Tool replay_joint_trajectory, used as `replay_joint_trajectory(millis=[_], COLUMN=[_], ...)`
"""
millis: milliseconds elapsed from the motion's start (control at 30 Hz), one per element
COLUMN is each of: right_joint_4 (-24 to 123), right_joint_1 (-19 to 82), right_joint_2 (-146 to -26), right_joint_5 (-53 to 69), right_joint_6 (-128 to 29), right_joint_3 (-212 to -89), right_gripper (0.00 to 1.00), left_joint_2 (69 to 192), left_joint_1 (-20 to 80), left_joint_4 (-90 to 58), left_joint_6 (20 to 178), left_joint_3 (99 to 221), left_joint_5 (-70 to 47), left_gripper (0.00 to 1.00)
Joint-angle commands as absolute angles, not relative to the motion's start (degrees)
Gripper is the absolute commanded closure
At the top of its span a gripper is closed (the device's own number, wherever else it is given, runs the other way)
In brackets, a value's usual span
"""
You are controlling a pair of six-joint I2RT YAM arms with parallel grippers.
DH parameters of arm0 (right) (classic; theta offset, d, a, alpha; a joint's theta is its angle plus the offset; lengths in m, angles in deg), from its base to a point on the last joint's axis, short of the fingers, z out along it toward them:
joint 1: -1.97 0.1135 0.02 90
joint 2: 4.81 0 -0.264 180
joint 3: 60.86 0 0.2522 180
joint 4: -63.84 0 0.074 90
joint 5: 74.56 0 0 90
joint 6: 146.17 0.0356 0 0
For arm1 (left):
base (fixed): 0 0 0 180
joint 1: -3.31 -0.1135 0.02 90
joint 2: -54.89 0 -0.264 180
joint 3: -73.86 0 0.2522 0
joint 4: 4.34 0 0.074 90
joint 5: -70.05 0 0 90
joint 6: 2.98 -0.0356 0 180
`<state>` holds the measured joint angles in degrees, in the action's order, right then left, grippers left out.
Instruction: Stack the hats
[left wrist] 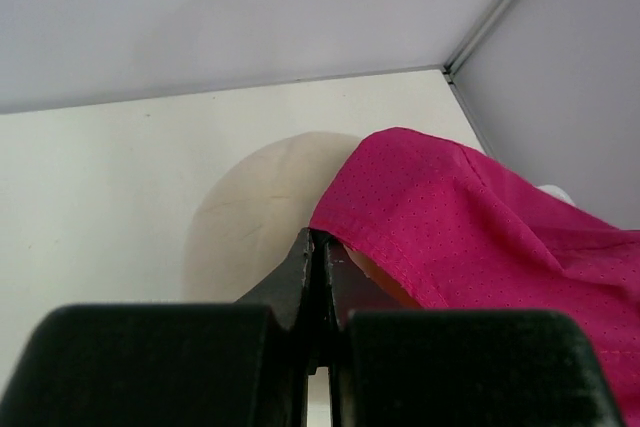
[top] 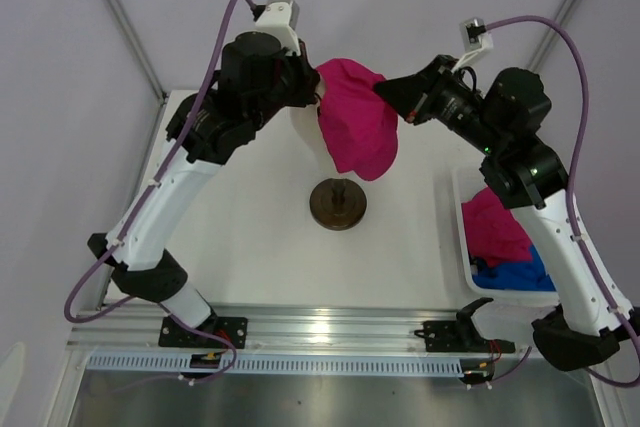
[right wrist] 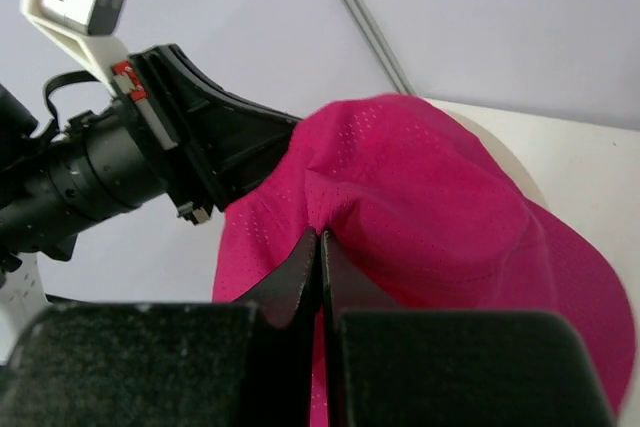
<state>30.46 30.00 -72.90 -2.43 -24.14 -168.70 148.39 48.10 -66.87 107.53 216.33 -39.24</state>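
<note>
A magenta-pink hat (top: 356, 119) hangs stretched between my two grippers over the back middle of the table. My left gripper (top: 322, 97) is shut on its left hem; in the left wrist view the jaws (left wrist: 318, 239) pinch the hat's (left wrist: 470, 217) edge. From the right, my right gripper (top: 386, 93) is shut on a fold of the crown (right wrist: 420, 197), its tips (right wrist: 320, 234) pressed into the cloth. Another pink hat (top: 495, 222) and a blue hat (top: 520, 275) lie in a bin at the right.
A soft shadow on the table shows just behind and below the held hat, partly covered by it. A dark round stand (top: 337, 203) sits in the table's middle. The white bin (top: 460, 237) stands at the right edge. Frame posts rise at the back corners.
</note>
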Motion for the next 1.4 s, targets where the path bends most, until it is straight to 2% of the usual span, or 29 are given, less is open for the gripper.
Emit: replay_joint_trajectory(millis=[0, 333, 600, 700, 733, 800, 833, 900, 933, 1033, 1233, 1333, 1367], right_joint_4=[30.0, 28.6, 24.3, 23.1, 22.8, 22.3, 21.4, 19.7, 17.3, 13.7, 12.3, 18.3, 20.0], right_joint_1=[33.7, 36.6, 36.7, 36.8, 36.9, 36.9, 36.8, 36.8, 36.8, 36.3, 32.3, 23.5, 17.5], right_joint_2=[-75.2, -83.7, -90.4, -92.1, -92.3, -92.3, -92.3, -92.2, -92.2, -91.0, -83.6, -76.5, -73.7], right_joint_5=[3.5, 5.5, 6.3, 4.1, 3.4, 3.4, 3.2, 3.3, 3.9, 5.7, 8.6, 3.3, 0.8], right_joint_6=[-29.6, -31.7, -33.2, -33.3, -33.4, -33.8, -34.3, -35.3, -35.7, -36.6, -36.6, -34.7, -32.2], right_joint_3=[-175.2, -182.9, -191.3, -193.4, -193.6, -194.1, -194.3, -194.9, -195.9, -196.1, -189.4, -177.7, -172.2], right_gripper=[1.0, 1.0, 1.0, 0.88, 0.69, 0.54, 0.4, 0.24, 0.12, 0.02, 0.0, 0.0, 0.01], left_joint_2=[143.2, 135.6, 135.2, 134.9, 134.8, 134.4, 134.3, 133.5, 133.0, 132.1, 133.7, 134.5, 135.2], left_joint_1=[45.7, 37.7, 32.9, 31.7, 31.3, 29.9, 29.4, 28.8, 28.7, 28.2, 27.7, 27.7, 27.7], left_joint_4=[-66.5, -63.0, -60.2, -59.2, -58.8, -58.1, -57.5, -56.7, -56.1, -53.4, -52.9, -51.9, -52.0], left_joint_6=[109.4, 111.5, 113.1, 113.7, 114.1, 114.4, 114.9, 115.3, 115.6, 115.9, 115.7, 115.2, 115.0], left_joint_3=[214.8, 202.5, 193.9, 191.9, 190.7, 188.9, 187.2, 185.6, 183.6, 179.6, 179.6, 180.1, 181.0], left_joint_5=[-37.7, -33.9, -29.4, -28.8, -28.6, -27.3, -26.8, -26.2, -25.5, -23.7, -21.3, -20.4, -18.7], left_gripper=[0.99, 0.98, 0.99, 0.99, 0.99, 0.99, 0.99, 0.99, 0.99, 0.99, 0.98, 0.95, 0.95])
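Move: Both grippers already pinch the pink hat between them, hanging above the head. The head's middle lies about 4 cm ahead of the left hand, 3 cm to its right and roughly 19 cm below. From the right hand it is some 10 cm ahead, 7 cm to the left and about 22 cm below. The wooden base stands straight beneath the head, about 45 cm below the left hand. The left hand keeps its pinch on the hat's edge and first carries it some 7 cm left, then sinks about 12 cm beside the left of the crown, easing a little forward and tipping its fingers down some 15 degrees. The right hand meanwhile brings its side about 6 cm left and as far forward over the head, opens wide to let go of the hat, then draws back to the right by about 10 cm, sinking slightly. ##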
